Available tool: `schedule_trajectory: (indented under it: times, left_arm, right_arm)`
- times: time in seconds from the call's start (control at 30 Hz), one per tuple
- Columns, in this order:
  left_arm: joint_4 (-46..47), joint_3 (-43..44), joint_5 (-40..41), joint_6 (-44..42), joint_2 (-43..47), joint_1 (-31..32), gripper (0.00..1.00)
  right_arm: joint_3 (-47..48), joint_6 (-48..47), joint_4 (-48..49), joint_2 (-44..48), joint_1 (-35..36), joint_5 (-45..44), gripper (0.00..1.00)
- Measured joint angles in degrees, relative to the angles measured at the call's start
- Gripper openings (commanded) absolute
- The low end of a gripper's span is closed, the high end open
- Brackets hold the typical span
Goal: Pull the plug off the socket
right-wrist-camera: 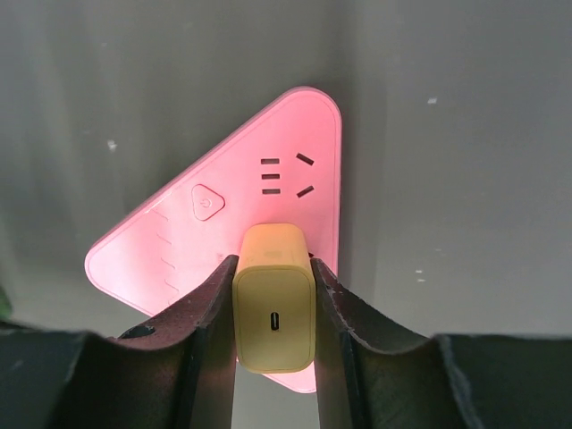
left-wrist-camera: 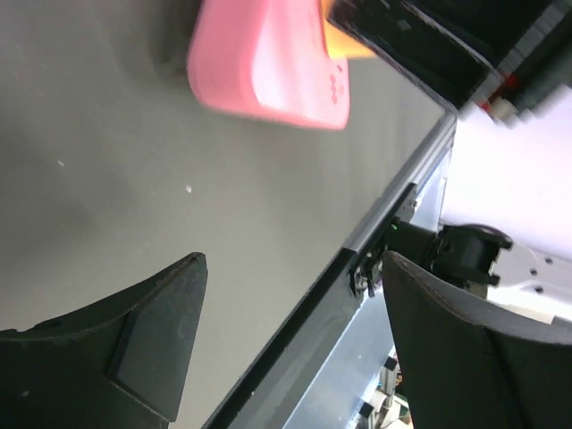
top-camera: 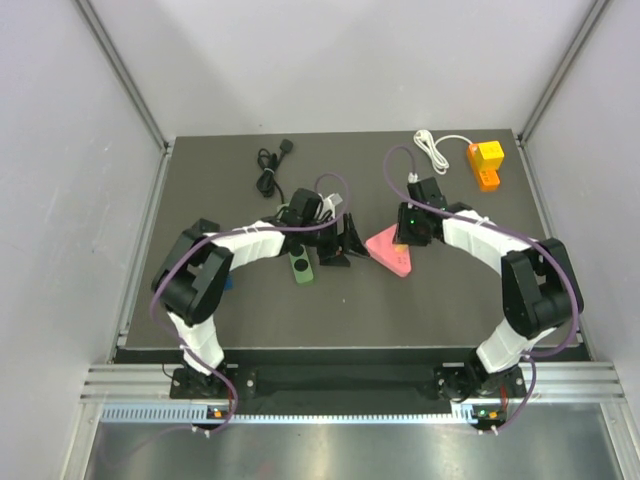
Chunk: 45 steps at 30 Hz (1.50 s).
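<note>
A pink triangular socket lies flat at the table's middle. A yellow plug stands upright on its face near one corner. My right gripper is shut on the plug, one finger pressed on each side of it. My left gripper hovers just left of the socket, open, with nothing between its fingers. In the left wrist view the socket sits ahead of the left gripper, apart from it, with the plug and the right gripper's dark body at its far end.
A green and black device lies under the left arm's wrist. A coiled black cable is at the back left. A white cable and orange-yellow blocks sit at the back right. The table's front edge shows in the left wrist view.
</note>
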<state>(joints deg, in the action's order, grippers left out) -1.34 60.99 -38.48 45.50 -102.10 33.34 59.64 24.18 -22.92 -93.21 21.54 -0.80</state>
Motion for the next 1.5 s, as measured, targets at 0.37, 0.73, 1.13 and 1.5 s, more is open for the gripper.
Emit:
schedule_trajectory:
  times: [0.37,0.73,1.13,1.5]
  left_arm:
    - [2.97,5.27,2.19,4.0,-9.31,0.26,0.68]
    - [2.62,6.86,5.22,5.42,-11.93,0.26,0.46]
    - [-1.53,9.31,7.5,7.02,-12.44,0.15,0.0]
    - [-2.47,8.63,12.59,7.43,-10.71,1.49,0.0]
  right_arm:
    - [0.0,1.64,1.09,-0.31,2.49,3.89,0.0]
    - [0.0,1.62,1.18,-0.31,3.69,3.67,0.0]
    - [0.0,1.57,2.08,-0.31,5.09,-0.2,0.0]
    - [-1.31,2.4,3.61,-0.31,-0.92,10.16,0.0]
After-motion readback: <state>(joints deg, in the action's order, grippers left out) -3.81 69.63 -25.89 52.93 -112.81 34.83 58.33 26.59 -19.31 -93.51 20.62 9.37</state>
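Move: Ahead and to the right of the left hand, the pink socket's middle lies about 10 cm right, 3 cm ahead and 5 cm lower; the yellow plug in its face is some 12 cm right, 4 cm ahead and 4 cm lower. The green power strip lies roughly 17 cm left and 5 cm ahead, 9 cm below. From the right hand, already gripping the plug, the socket's middle is about 2 cm left and 3 cm below. Sinking about 5 cm while reaching as far forward and slightly right, the left hand brings its open fingers around the socket's near corner and pinches it, then holds while turning some 10 degrees counter-clockwise. The right hand keeps its grip on the plug, carries it about 3.5 cm left towards the left hand, then eases back 1 cm, its left side rolling up about 10 degrees. ##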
